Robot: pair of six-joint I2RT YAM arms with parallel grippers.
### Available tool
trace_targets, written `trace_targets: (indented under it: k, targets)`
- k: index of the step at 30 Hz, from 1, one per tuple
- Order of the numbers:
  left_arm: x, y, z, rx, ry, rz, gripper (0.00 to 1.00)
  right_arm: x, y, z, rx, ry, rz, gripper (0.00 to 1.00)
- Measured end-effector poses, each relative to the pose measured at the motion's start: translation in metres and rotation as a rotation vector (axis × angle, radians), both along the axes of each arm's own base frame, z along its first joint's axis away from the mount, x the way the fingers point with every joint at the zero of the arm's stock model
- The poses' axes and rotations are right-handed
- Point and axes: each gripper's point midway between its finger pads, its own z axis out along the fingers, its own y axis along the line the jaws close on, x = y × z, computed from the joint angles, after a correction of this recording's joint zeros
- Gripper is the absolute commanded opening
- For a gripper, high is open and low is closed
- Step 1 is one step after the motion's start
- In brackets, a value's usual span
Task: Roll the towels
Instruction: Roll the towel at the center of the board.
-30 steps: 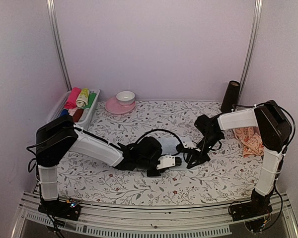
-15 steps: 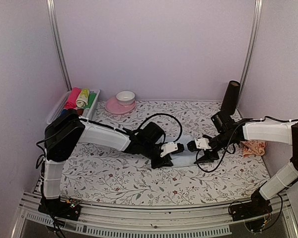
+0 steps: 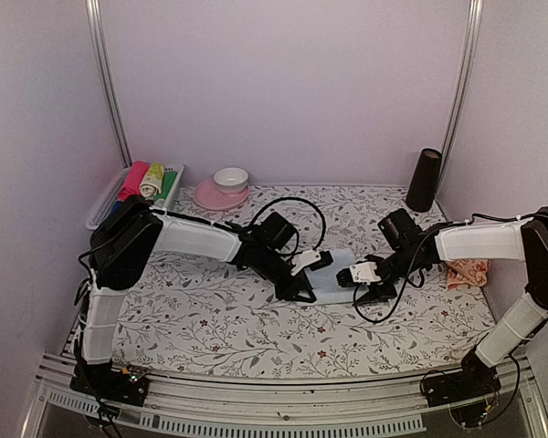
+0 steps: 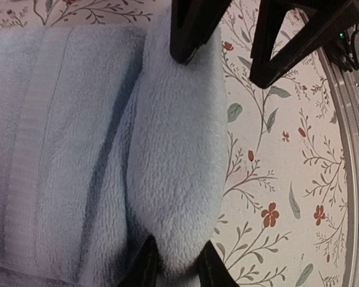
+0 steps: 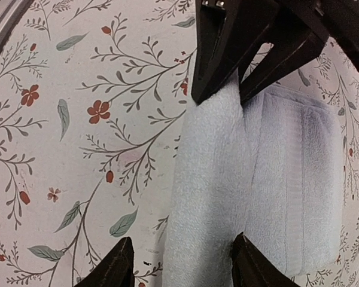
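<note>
The pale blue towel (image 3: 332, 283) lies mid-table on the floral sheet, and its near edge is turned into a thick roll (image 4: 176, 137). My left gripper (image 4: 176, 263) is shut on one end of that roll (image 5: 209, 179). My right gripper (image 5: 182, 263) stands open at the other end, one finger on each side of the roll. In the top view the left gripper (image 3: 320, 262) and the right gripper (image 3: 349, 276) face each other across the towel. The peach-orange towel (image 3: 466, 272) lies crumpled at the right edge, behind the right arm.
A white basket (image 3: 100, 205) holding several rolled coloured cloths stands at the back left. Next to it is a pink plate (image 3: 205, 197) with a white bowl (image 3: 230, 178). A dark cylinder (image 3: 424, 179) stands at the back right. A metal rail (image 3: 283, 401) runs along the near edge.
The right arm has stretched out and its gripper has opened around the roll's end. The left gripper has shifted slightly back, still gripping the blue towel.
</note>
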Motion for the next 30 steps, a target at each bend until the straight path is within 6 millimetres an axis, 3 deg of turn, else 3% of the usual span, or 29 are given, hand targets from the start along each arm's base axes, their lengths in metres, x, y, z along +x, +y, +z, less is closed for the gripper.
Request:
trace_targets:
  k: [8, 13, 21, 25, 30]
  targets:
    - [0.0, 0.0, 0.0, -0.009, 0.055, -0.007, 0.24, 0.008, 0.001, -0.021, -0.066, -0.016, -0.025, 0.41]
    - [-0.001, 0.001, 0.001, -0.014, 0.07, -0.012, 0.37, 0.015, 0.001, -0.035, -0.095, -0.014, -0.057, 0.31]
    - [0.0, 0.009, 0.005, -0.007, 0.05, 0.004, 0.65, 0.024, 0.005, -0.034, -0.105, 0.006, -0.084, 0.16]
    - [0.0, 0.027, 0.018, 0.002, -0.023, 0.047, 0.74, 0.021, 0.008, -0.032, -0.109, 0.053, -0.071, 0.15]
    - [-0.002, 0.037, 0.053, -0.058, -0.18, 0.068, 0.78, 0.012, 0.012, -0.033, -0.117, 0.143, -0.038, 0.14]
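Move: The towel's right rolled end lies about 3 cm below the right hand, some 2 cm ahead and 1 cm to its left; the flat part of the towel is centred about 7 cm ahead and 11 cm left of that hand, the orange cloth 8 cm ahead and 23 cm to its right. The left hand still pinches the roll's left end, right at its fingertips, with the flat part about 7 cm ahead and 5 cm to its right. The right hand sinks about 3.5 cm and reaches some 2 cm forward, its half-open fingers closing to pinch the right end of the roll, then draws back about 1 cm and a touch left, towards the left hand, with the roll between its fingers. Meanwhile the left hand stays in place while its fingers spread wide and let go of the roll's left end, then lifts away some 5 cm up and 4 cm to the left, its fingers tilting about 10 degrees. ##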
